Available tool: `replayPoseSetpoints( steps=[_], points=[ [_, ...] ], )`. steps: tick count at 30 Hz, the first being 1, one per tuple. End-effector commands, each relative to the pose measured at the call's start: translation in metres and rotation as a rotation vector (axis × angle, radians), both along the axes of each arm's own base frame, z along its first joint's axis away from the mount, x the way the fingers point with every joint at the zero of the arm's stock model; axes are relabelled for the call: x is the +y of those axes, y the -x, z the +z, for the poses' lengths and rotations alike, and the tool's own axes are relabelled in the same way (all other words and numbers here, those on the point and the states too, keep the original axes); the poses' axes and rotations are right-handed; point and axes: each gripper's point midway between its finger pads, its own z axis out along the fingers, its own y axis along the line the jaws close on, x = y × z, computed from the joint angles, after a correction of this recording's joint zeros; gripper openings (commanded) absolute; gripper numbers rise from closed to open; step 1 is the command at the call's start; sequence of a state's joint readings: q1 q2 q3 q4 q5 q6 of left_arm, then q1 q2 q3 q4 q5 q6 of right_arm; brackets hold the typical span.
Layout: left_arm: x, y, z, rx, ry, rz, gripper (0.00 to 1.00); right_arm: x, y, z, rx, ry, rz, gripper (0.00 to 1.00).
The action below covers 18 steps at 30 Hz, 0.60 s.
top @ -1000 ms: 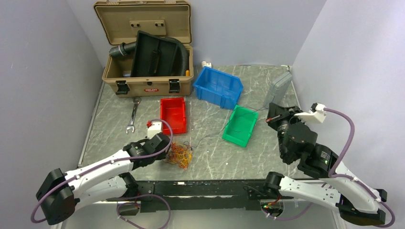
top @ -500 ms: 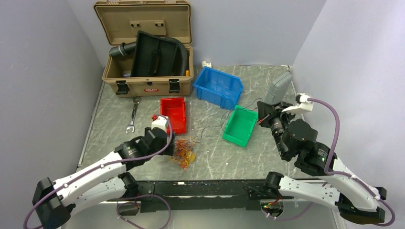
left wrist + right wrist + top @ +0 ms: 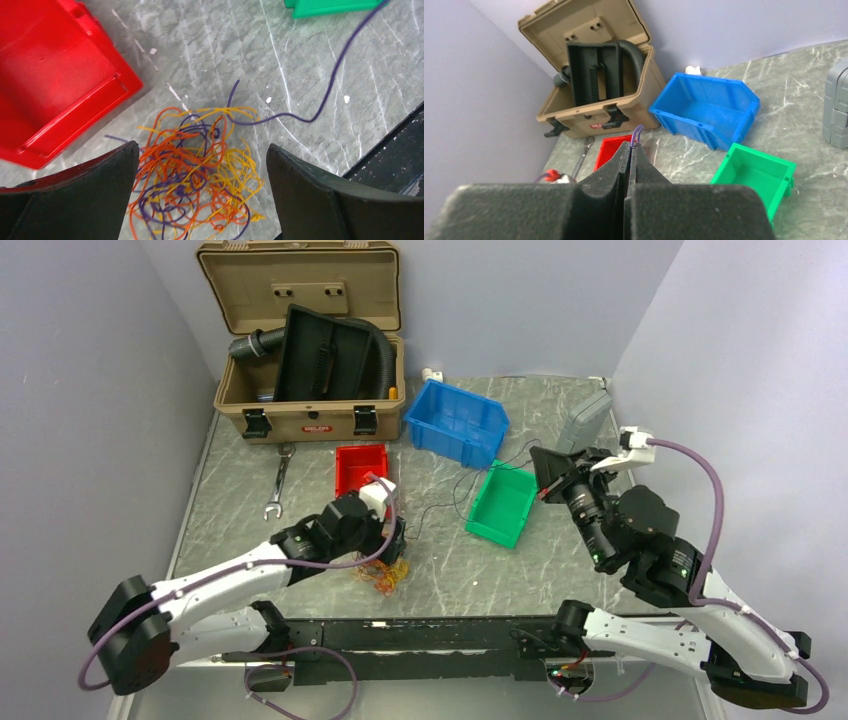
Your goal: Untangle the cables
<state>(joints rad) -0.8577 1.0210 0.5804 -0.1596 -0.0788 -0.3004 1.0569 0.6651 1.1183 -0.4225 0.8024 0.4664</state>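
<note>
The cables point(image 3: 200, 180) are a loose tangle of orange, yellow and purple strands lying on the marble table point(image 3: 210, 60), near the front edge point(image 3: 385, 570). My left gripper point(image 3: 202, 147) hangs just above the tangle, jaws wide open and holding nothing; in the top view it point(image 3: 390, 542) partly covers the heap. One purple strand point(image 3: 325, 95) leads out of the tangle toward the green bin. My right gripper point(image 3: 631, 145) is shut on a purple strand whose small loop point(image 3: 637, 132) sticks out past the tips. It is raised above the table at the right point(image 3: 547, 475).
A red bin point(image 3: 360, 468) sits just behind the tangle, a green bin point(image 3: 503, 502) to its right, a blue bin point(image 3: 455, 420) farther back. An open tan toolbox point(image 3: 310, 405) stands at the back left, a wrench point(image 3: 278, 480) lies in front of it, and a grey case point(image 3: 583, 425) leans at the back right.
My left gripper let go, opened wide and moved right and slightly back over the tangle. My right gripper, still shut on the purple strand, moved back and to the left.
</note>
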Motion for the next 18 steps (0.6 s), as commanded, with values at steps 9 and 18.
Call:
replayPoseSetpoints(
  steps=[9,18],
  points=[
    [-0.018,-0.006,-0.068,0.141,-0.047,0.037,0.47,-0.085,0.016,0.071,-0.111,-0.153,-0.22,0.0],
    [0.028,0.012,-0.065,0.15,-0.047,0.185,0.48,-0.107,0.02,0.085,-0.147,-0.114,-0.281,0.0]
  ],
)
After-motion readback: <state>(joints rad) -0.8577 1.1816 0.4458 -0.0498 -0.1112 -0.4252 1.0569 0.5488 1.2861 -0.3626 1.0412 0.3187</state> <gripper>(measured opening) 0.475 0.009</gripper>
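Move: The tangled cables' middle lies about 10 cm below the left hand, some 3 cm to its left and 2 cm nearer the base; the red bin stands roughly 17 cm ahead and 7 cm left of that hand. The right hand, shut on a long purple cable, has the tangle about 24 cm to its left, 2 cm back and 40 cm below. The green bin is some 12 cm ahead of the right hand, level sideways and 38 cm below. Rightwards by about 11 cm and up 8 cm, drifting slightly back, the right hand carries its pinched purple cable away from the tangle, turning some 15 degrees clockwise as the fingers tip up a little. Meanwhile the left hand drops about 8 cm into the tangle, tilting some 10 degrees further down, and closes from wide open to about half, gathering strands between its fingertips. ##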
